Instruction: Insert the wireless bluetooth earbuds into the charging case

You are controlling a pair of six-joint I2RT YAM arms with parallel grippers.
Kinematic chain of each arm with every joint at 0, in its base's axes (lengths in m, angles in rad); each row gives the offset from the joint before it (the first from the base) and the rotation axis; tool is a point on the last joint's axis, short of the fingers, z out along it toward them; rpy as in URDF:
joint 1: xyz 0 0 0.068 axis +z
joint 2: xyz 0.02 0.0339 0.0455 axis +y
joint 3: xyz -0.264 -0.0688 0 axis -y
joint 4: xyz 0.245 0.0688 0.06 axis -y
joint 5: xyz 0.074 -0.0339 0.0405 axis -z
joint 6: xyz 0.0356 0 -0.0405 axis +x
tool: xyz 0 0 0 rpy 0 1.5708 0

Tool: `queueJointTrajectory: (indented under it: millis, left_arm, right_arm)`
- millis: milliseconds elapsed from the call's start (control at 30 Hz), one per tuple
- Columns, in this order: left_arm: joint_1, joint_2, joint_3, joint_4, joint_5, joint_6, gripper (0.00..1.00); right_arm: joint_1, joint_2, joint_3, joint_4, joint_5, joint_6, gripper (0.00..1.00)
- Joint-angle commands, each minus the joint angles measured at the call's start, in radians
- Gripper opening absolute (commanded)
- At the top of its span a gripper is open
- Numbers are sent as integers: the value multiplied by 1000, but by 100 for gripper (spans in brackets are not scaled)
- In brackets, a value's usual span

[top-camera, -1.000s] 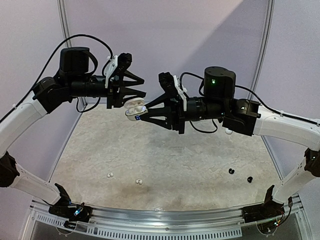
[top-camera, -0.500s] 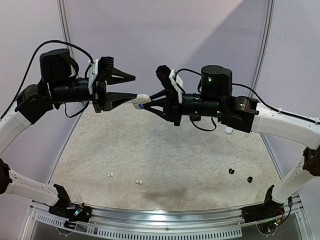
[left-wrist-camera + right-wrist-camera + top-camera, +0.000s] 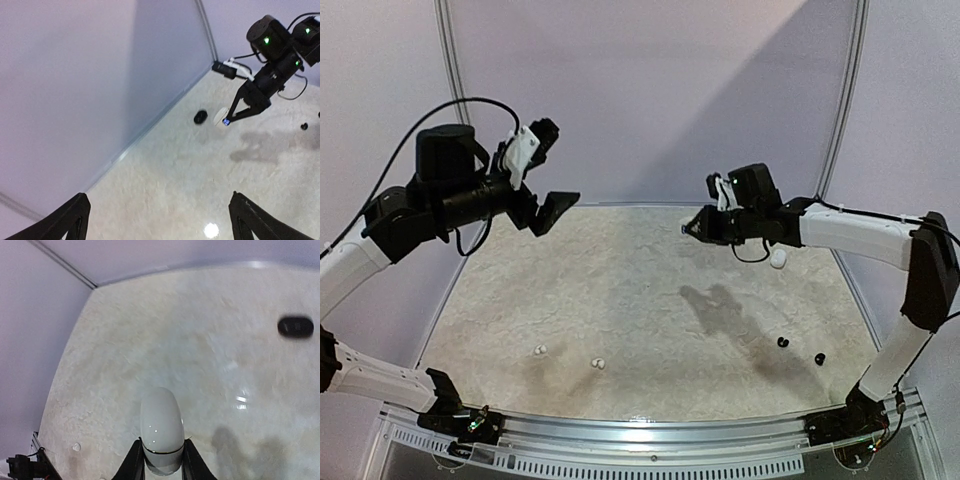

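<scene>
My right gripper (image 3: 161, 442) is shut on a closed white charging case (image 3: 160, 426), holding it above the right half of the table; the left wrist view shows that case (image 3: 222, 119) with a blue light. My left gripper (image 3: 548, 175) hangs open and empty at the left, well away from it. Two white earbuds (image 3: 540, 350) (image 3: 598, 363) lie near the front left. Two black earbuds (image 3: 782, 342) (image 3: 818, 358) lie at the front right.
Another white case (image 3: 778, 258) lies by the right wall under the right arm. A black case (image 3: 296, 326) lies near the back wall. The table's side walls are well away from the right gripper.
The white case's lid went shut. My left gripper opened wide and drew back to the left. The right arm carried the case to the right and lower.
</scene>
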Motion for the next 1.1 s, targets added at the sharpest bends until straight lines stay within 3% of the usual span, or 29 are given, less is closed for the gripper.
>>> queueJointTrajectory:
  millis: [0, 300, 367, 400, 433, 600, 667, 1067]
  left_arm:
    - [50, -39, -127, -133, -95, -228, 99]
    - [78, -105, -279, -111, -80, -278, 99]
    - [82, -116, -293, -100, -82, -274, 99]
    - [83, -121, -298, -95, -85, -272, 99]
    - [84, -124, -303, -92, -86, -270, 99]
    - [87, -137, -321, -88, -83, -264, 99]
    - [89, -139, -327, -82, -79, -262, 99]
    - [101, -120, -359, -59, -65, -229, 99]
  right_arm:
    - [-51, 99, -106, -2, -131, 279, 4]
    - [-105, 293, -76, -22, -271, 282, 3]
    - [-117, 318, -78, -34, -285, 283, 6]
    - [-122, 324, -78, -42, -289, 283, 11]
    - [-127, 331, -76, -57, -289, 281, 22]
    - [-135, 328, -6, -227, -206, 235, 87]
    - [-135, 322, 63, -335, -149, 179, 98]
    - [-196, 382, 565, -1043, 533, -47, 99]
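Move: The closed charging case is already pinched in my right fingers. The bare patch of table it is going to lies almost straight below, about 19 cm down and 2 cm back and 2 cm to the right. At table height, the black case is roughly 19 cm ahead of my right hand and 8 cm to its right, and the white oval case some 10 cm ahead and 26 cm right. From my left hand the patch is about 9 cm ahead, 25 cm right and 37 cm down. I lower the charging case about 18 cm nearly straight down with my right hand, tipping the fingers some 35 degrees further towards the table, then open wide to let go and climb about 10 cm away from it, forward and to the right. My empty left hand sinks around 13 cm and shifts 6 cm left, its fingers staying open and tipping down. ##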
